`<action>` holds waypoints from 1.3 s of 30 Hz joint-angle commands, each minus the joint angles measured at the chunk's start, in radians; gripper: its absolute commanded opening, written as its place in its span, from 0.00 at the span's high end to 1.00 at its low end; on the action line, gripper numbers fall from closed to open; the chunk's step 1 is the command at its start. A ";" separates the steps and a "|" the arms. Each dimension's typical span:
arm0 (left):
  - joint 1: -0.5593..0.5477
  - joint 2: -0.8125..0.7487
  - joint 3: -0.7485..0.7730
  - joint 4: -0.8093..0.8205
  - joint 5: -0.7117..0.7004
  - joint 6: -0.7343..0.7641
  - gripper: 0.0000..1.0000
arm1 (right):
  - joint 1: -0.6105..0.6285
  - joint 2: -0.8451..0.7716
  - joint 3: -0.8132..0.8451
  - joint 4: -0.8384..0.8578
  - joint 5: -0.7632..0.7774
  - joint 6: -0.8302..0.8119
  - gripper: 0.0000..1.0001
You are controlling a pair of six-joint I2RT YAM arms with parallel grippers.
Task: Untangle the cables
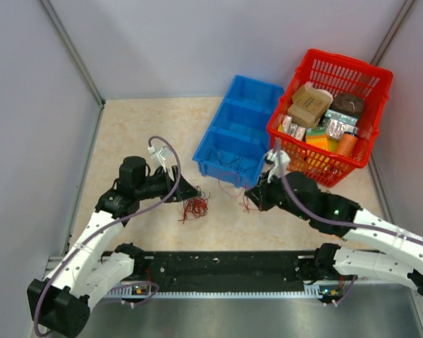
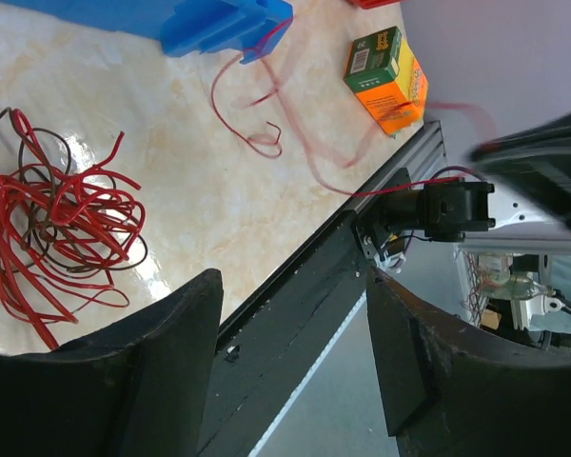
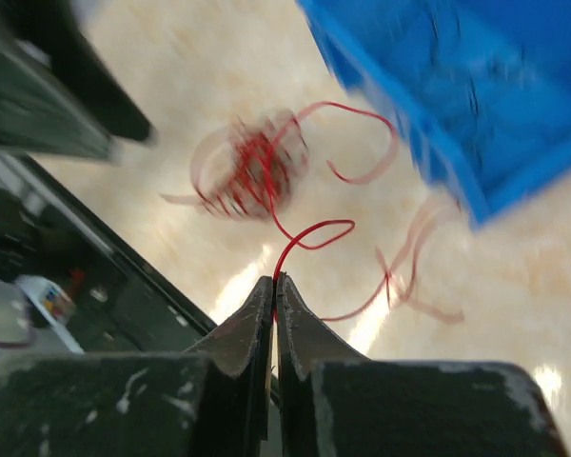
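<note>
A tangle of thin red and dark-brown cables (image 2: pixel 57 228) lies on the beige table; in the top view the tangle (image 1: pixel 194 208) sits just in front of my left gripper (image 1: pixel 190 191). My left gripper (image 2: pixel 295 352) is open, above and beside the tangle, with nothing between its fingers. My right gripper (image 3: pixel 274 281) is shut on a single red cable (image 3: pixel 309 228) that curls away toward the tangle (image 3: pixel 257 171). From above, the right gripper (image 1: pixel 252 193) hovers near the blue bin's front corner. The held red cable (image 2: pixel 257 114) loops in the air between the two grippers.
A blue compartment bin (image 1: pixel 215 120) stands at the middle back with a few thin dark wires in its nearest compartment. A red basket (image 1: pixel 349 70) full of packets stands at the back right. A green and orange box (image 2: pixel 385 76) shows near the black front rail (image 1: pixel 225 264).
</note>
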 commanded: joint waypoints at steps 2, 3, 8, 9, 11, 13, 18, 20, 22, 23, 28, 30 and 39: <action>-0.035 0.005 -0.022 0.059 -0.039 -0.025 0.34 | -0.006 0.068 -0.181 -0.094 0.028 0.180 1.00; -0.038 0.010 -0.029 0.068 -0.042 -0.028 0.34 | -0.006 0.105 -0.202 -0.091 0.021 0.192 1.00; -0.052 0.043 -0.034 0.097 -0.046 -0.045 0.34 | -0.005 0.211 -0.264 0.011 0.082 0.137 1.00; -0.056 0.049 -0.031 0.099 -0.046 -0.049 0.34 | -0.005 0.228 -0.270 0.048 0.102 0.119 1.00; -0.066 0.054 -0.027 0.099 -0.048 -0.051 0.34 | -0.018 0.277 -0.261 0.084 0.132 0.078 1.00; -0.069 0.048 -0.022 0.086 -0.054 -0.046 0.34 | -0.053 0.340 -0.233 0.088 0.162 0.047 1.00; -0.070 -0.001 -0.022 0.027 -0.092 -0.027 0.34 | -0.078 0.452 -0.186 0.105 0.243 -0.025 0.90; -0.070 -0.016 -0.031 0.019 -0.105 -0.022 0.34 | -0.089 0.484 -0.187 0.136 0.268 -0.039 0.84; -0.070 -0.016 -0.042 0.020 -0.103 -0.025 0.34 | -0.094 0.510 -0.202 0.182 0.279 -0.048 0.70; -0.072 -0.015 -0.042 0.022 -0.099 -0.025 0.34 | -0.097 0.513 -0.221 0.220 0.274 -0.053 0.57; -0.072 0.000 -0.043 0.036 -0.089 -0.030 0.34 | -0.104 0.556 -0.279 0.349 0.309 -0.022 0.34; -0.072 0.008 -0.040 0.036 -0.086 -0.028 0.34 | -0.110 0.578 -0.276 0.345 0.366 0.010 0.28; -0.072 -0.010 -0.053 0.036 -0.092 -0.030 0.34 | -0.181 0.699 -0.299 0.482 0.301 -0.007 0.26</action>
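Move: The loose red cable hangs from the right hand's shut fingers. Its laying-down spot, on the table at the bin's near right corner, is about 9 cm ahead, 5 cm right and 26 cm below that hand. The corner itself is some 12 cm ahead and 4 cm right, the bin's middle 30 cm ahead and 3 cm left. The red cable bundle sits roughly 17 cm left and 3 cm ahead. From the left hand, the spot is about 20 cm right, 7 cm ahead. The loose red cable, already pinched in the right gripper, is lowered quickly some 20 cm towards the table, then carried about 10 cm forward towards the bin's near right corner while still sinking slightly. The wrist tips the fingers more steeply down and swings clockwise; low by the corner they open wide and let go of the cable. The open left hand sinks about 2 cm above the bundle. ##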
